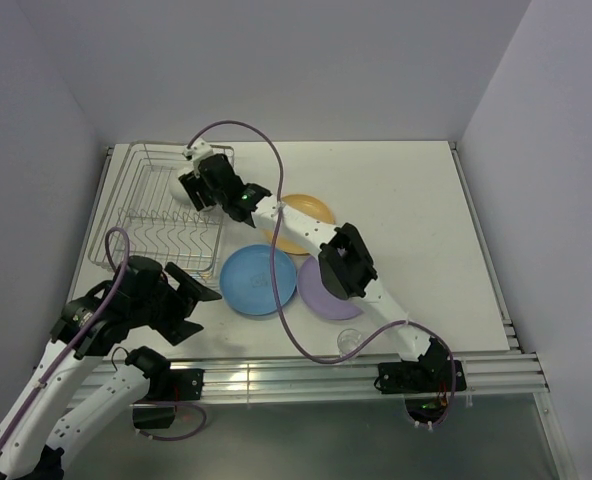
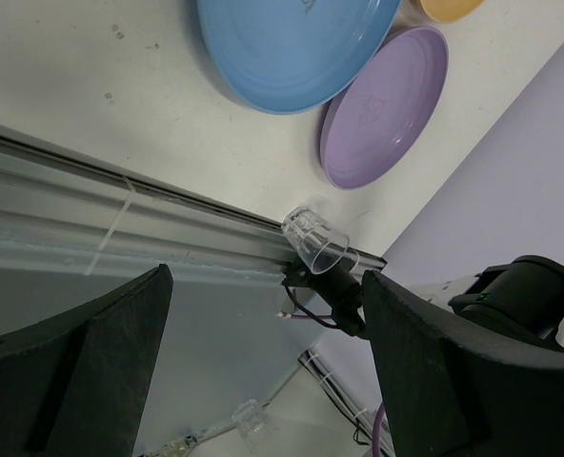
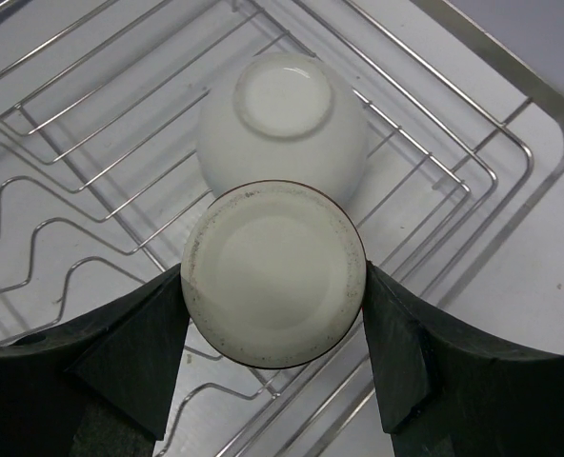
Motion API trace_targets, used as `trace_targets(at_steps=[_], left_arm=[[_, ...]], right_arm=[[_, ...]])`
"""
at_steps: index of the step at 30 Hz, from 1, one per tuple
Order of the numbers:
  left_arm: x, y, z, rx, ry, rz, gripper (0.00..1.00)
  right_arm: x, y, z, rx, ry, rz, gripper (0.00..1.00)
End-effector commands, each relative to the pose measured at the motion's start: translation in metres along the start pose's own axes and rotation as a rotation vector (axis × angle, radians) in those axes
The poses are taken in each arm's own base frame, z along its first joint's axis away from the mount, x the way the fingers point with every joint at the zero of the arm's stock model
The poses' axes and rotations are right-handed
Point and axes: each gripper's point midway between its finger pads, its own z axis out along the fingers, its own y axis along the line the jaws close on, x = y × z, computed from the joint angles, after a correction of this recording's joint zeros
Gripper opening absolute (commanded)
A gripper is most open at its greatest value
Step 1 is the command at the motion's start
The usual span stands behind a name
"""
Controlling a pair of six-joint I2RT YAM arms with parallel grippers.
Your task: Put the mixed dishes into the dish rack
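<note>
My right gripper [image 3: 274, 290] is shut on the cream cup [image 3: 274, 267], held bottom-up over the dish rack [image 3: 533, 143]. A finger presses each side of the cup. A white bowl [image 3: 282, 119] lies upside down in the rack, just beyond the cup. From above, the right gripper [image 1: 198, 190] reaches over the rack's [image 1: 116, 215] far right part. The blue plate [image 1: 258, 280], purple plate [image 1: 316, 300] and yellow-orange plate [image 1: 311, 210] lie on the table, right of the rack. A clear glass [image 2: 315, 238] stands at the table's near edge. My left gripper [image 2: 263, 286] hangs open and empty.
An aluminium rail [image 1: 306, 375] runs along the table's near edge, with the arm bases bolted to it. The right arm's purple cable [image 1: 276, 250] loops over the blue plate. White walls close in the table on three sides.
</note>
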Motion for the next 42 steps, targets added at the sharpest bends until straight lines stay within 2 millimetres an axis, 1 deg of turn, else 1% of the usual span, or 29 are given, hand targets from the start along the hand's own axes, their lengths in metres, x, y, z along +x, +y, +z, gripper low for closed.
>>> trace_targets(at_steps=[1,2,6,9,12,14,17,18,19,20,22,23,25,26,28,31,33,36,37,39,40,41,42], left_arm=[[0.003,-0.001,0.000,0.004,0.018,-0.002,0.86],[0.004,0.000,0.000,0.003,0.021,0.000,0.86],[0.004,-0.001,-0.001,0.004,0.019,0.008,0.86],[0.003,0.004,0.000,-0.008,0.018,0.004,0.86],[0.005,0.003,0.000,0.007,0.027,0.000,0.86],[0.005,0.003,0.000,0.008,0.025,0.003,0.86],[0.004,0.000,-0.001,0.005,0.021,0.015,0.87],[0.004,-0.002,-0.002,0.009,0.020,0.019,0.87],[0.004,-0.002,-0.001,0.002,0.021,0.026,0.87],[0.004,-0.002,-0.001,0.001,0.023,0.028,0.87],[0.004,-0.003,-0.001,-0.007,0.026,0.035,0.88],[0.004,-0.003,-0.001,-0.008,0.026,0.038,0.88],[0.004,-0.003,-0.002,-0.010,0.025,0.041,0.88],[0.004,-0.003,-0.003,-0.008,0.024,0.039,0.88],[0.003,-0.003,-0.005,-0.003,0.019,0.033,0.88],[0.002,-0.005,-0.006,0.004,0.008,0.026,0.88],[0.001,-0.002,-0.008,-0.004,0.002,0.022,0.88],[-0.001,0.000,-0.012,-0.011,-0.013,0.014,0.88],[-0.002,0.000,-0.013,-0.010,-0.018,0.014,0.88],[-0.005,-0.004,-0.015,-0.006,-0.036,0.019,0.88],[-0.006,-0.005,-0.014,-0.009,-0.041,0.024,0.88],[-0.008,-0.008,-0.014,-0.009,-0.049,0.035,0.88],[-0.010,-0.012,-0.010,-0.020,-0.050,0.058,0.88]], right_arm=[[-0.024,0.022,-0.001,-0.028,-0.080,0.003,0.00],[-0.016,0.023,0.002,-0.027,-0.065,-0.001,0.00],[0.000,0.014,0.007,0.012,-0.032,-0.016,0.00],[0.001,0.009,0.007,0.037,-0.032,-0.024,0.00],[0.001,0.001,0.008,0.050,-0.025,-0.012,0.00],[0.005,0.000,0.008,0.051,-0.008,-0.013,0.00],[0.007,-0.003,0.007,0.060,0.001,-0.023,0.20],[0.008,-0.004,0.006,0.062,0.002,-0.024,0.37],[0.010,-0.004,0.006,0.070,0.008,-0.027,0.46],[0.007,-0.005,0.004,0.071,0.005,-0.026,0.65],[0.004,-0.006,0.002,0.072,0.000,-0.026,0.78],[-0.004,-0.006,-0.001,0.072,-0.013,-0.021,0.90],[-0.015,-0.007,-0.005,0.067,-0.034,-0.014,0.98],[-0.028,-0.005,-0.009,0.055,-0.057,-0.005,1.00],[-0.043,-0.004,-0.015,0.045,-0.085,0.006,1.00],[-0.049,-0.009,-0.017,0.047,-0.091,0.016,1.00],[-0.056,-0.011,-0.023,0.054,-0.097,0.017,1.00],[-0.080,-0.014,-0.040,0.062,-0.132,0.069,1.00],[-0.099,-0.019,-0.055,0.074,-0.156,0.086,1.00],[-0.122,-0.023,-0.076,0.083,-0.180,0.143,1.00],[-0.141,-0.033,-0.103,0.104,-0.190,0.173,1.00],[-0.147,-0.038,-0.116,0.107,-0.186,0.242,1.00],[-0.151,-0.043,-0.132,0.112,-0.177,0.284,1.00]])
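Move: The right hand already holds the metal cup bottom up over the far right part of the dish rack; its resting spot is straight below, about 3 cm down. The white bowl, upturned in the rack, stands some 6 cm ahead and 5 cm left of the hand, the rack's right rail about 5 cm to the right, the orange plate about 23 cm right and 4 cm back. From the left hand the spot lies roughly 35 cm ahead, about level sideways. Keeping its grip on the upturned metal cup, the right hand lowers it about 3 cm into the rack beside the white bowl, easing back and left by a centimetre or so on the way and then forward and right again to just about where it began, and holds there a moment. Then the fingers spread wide and let go of the cup, and the hand climbs away about 6 cm, drawing some 3 cm to the right and a little back, with a slight turn of the wrist. ##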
